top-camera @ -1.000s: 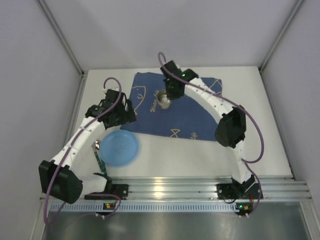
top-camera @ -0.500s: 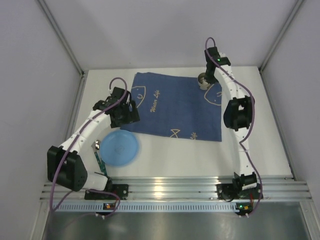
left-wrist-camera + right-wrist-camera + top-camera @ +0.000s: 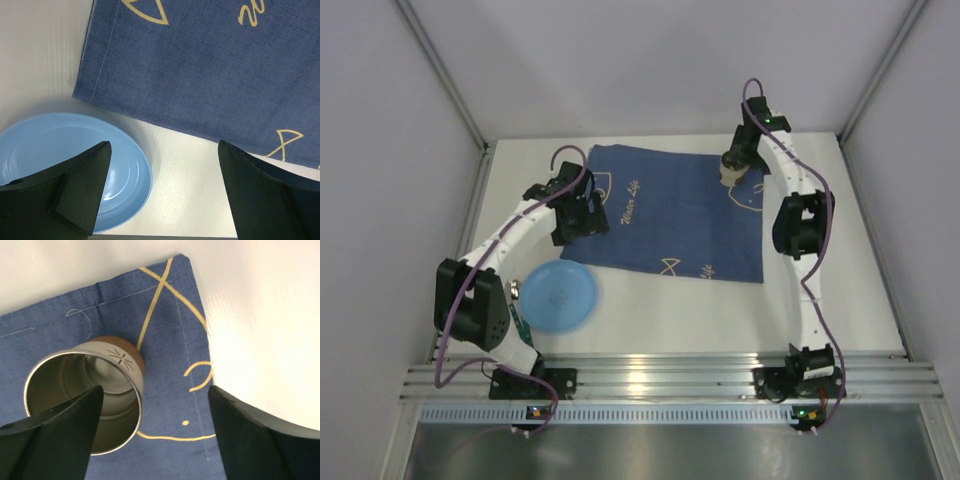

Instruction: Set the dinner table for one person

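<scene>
The white dinner table (image 3: 840, 260) carries a dark blue mat (image 3: 670, 215) with pale fish drawings. A metal cup (image 3: 729, 172) stands upright on the mat's far right corner, also in the right wrist view (image 3: 82, 400). My right gripper (image 3: 740, 158) is open above it (image 3: 155, 387), with its left finger over the cup's rim. A light blue plate (image 3: 560, 297) lies on the table left of the mat's near edge (image 3: 55, 160). My left gripper (image 3: 578, 215) is open and empty (image 3: 164, 145), above the mat's left edge and the plate.
A utensil with a green handle (image 3: 520, 322) lies left of the plate, partly hidden by the left arm. Grey walls enclose the table on three sides. An aluminium rail (image 3: 660, 375) runs along the near edge.
My right arm carried the cup from the mat's middle to its far right corner, where it now stands. My left gripper moved farther away, over the mat's left edge.
</scene>
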You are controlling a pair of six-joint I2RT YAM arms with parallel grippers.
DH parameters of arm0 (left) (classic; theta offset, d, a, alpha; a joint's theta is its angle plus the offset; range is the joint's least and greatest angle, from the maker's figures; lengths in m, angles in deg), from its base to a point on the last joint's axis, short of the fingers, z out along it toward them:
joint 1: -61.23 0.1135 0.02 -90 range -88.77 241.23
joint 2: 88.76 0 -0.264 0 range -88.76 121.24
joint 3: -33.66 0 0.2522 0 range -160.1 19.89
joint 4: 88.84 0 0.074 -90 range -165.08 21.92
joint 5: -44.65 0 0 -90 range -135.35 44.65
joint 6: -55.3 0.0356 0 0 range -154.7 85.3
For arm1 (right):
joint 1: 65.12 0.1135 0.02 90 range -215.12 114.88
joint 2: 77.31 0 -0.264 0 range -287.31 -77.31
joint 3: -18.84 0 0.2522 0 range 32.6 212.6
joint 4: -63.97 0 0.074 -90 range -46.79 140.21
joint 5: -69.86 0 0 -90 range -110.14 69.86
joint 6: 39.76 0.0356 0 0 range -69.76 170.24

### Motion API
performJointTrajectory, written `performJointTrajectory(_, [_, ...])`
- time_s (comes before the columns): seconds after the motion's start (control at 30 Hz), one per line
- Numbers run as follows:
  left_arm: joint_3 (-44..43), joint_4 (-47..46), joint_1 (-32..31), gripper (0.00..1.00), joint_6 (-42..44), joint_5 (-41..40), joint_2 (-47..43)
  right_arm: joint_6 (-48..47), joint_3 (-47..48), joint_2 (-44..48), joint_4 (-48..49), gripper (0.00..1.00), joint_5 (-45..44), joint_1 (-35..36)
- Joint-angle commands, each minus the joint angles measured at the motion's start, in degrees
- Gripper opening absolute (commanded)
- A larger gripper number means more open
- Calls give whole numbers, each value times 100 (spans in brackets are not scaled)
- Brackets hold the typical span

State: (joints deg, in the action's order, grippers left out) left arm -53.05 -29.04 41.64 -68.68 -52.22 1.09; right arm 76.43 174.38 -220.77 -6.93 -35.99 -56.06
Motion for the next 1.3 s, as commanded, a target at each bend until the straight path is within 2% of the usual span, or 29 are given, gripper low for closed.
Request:
performJointTrajectory(0.0, [-360,-262,-53,93,-57,72,279,-36,43,230,116,89,179,-124])
performJointTrajectory(0.07, [-500,-332,-53,93,-13,72,567,43,0,493,107,100,258,-124])
performJointTrajectory(0.13, [-711,-446,-62,93,49,63,797,148,-132,756,98,100,433,-106])
performJointTrajectory(0.27, [-818,-982,-88,92,251,230,1280,237,-878,1879,55,100,417,121])
performJointTrajectory(0.43, [-721,-1554,-97,92,418,231,1816,272,-2257,3164,54,100,338,482])
performJointTrajectory(0.53, [-721,-1625,-62,92,558,178,2036,255,-3136,4322,177,100,163,868])
performJointTrajectory(0.63, [-625,-1616,8,92,585,178,2134,359,-4103,5010,353,100,100,1203])
performJointTrajectory(0.77, [-187,-1607,35,91,445,64,2064,553,-5359,6002,423,100,144,1300])
performJointTrajectory(0.97, [666,-1756,26,91,199,134,1765,659,-6397,6927,485,100,118,1309])
performJointTrajectory(1.27, [1783,-1827,-123,89,-144,142,1010,755,-6786,7253,520,100,215,1484])
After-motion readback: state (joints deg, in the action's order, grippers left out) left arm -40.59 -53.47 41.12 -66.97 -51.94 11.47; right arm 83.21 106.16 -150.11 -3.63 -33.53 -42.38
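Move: The left hand is open about 11 cm over the placemat's near-left corner; the mat's middle lies some 11 cm ahead and 22 cm to its right, and the plate is about 11 cm back and 6 cm to its left. The right hand has just let go of the cup, whose middle is some 4 cm to its left, level in reach and 4 cm lower; the mat's middle is 8 cm back and 20 cm left of that hand, some 8 cm below. The right hand opens fully and comes free of the cup, then draws back about 28 cm towards the mat's near edge, first rising some 17 cm and later sinking about 6. Meanwhile the left hand, fingers wide, reaches 6 to 7 cm forward while sinking about 10 cm onto the mat's left end, then drags back about 4 cm with its fingertips on the cloth. ##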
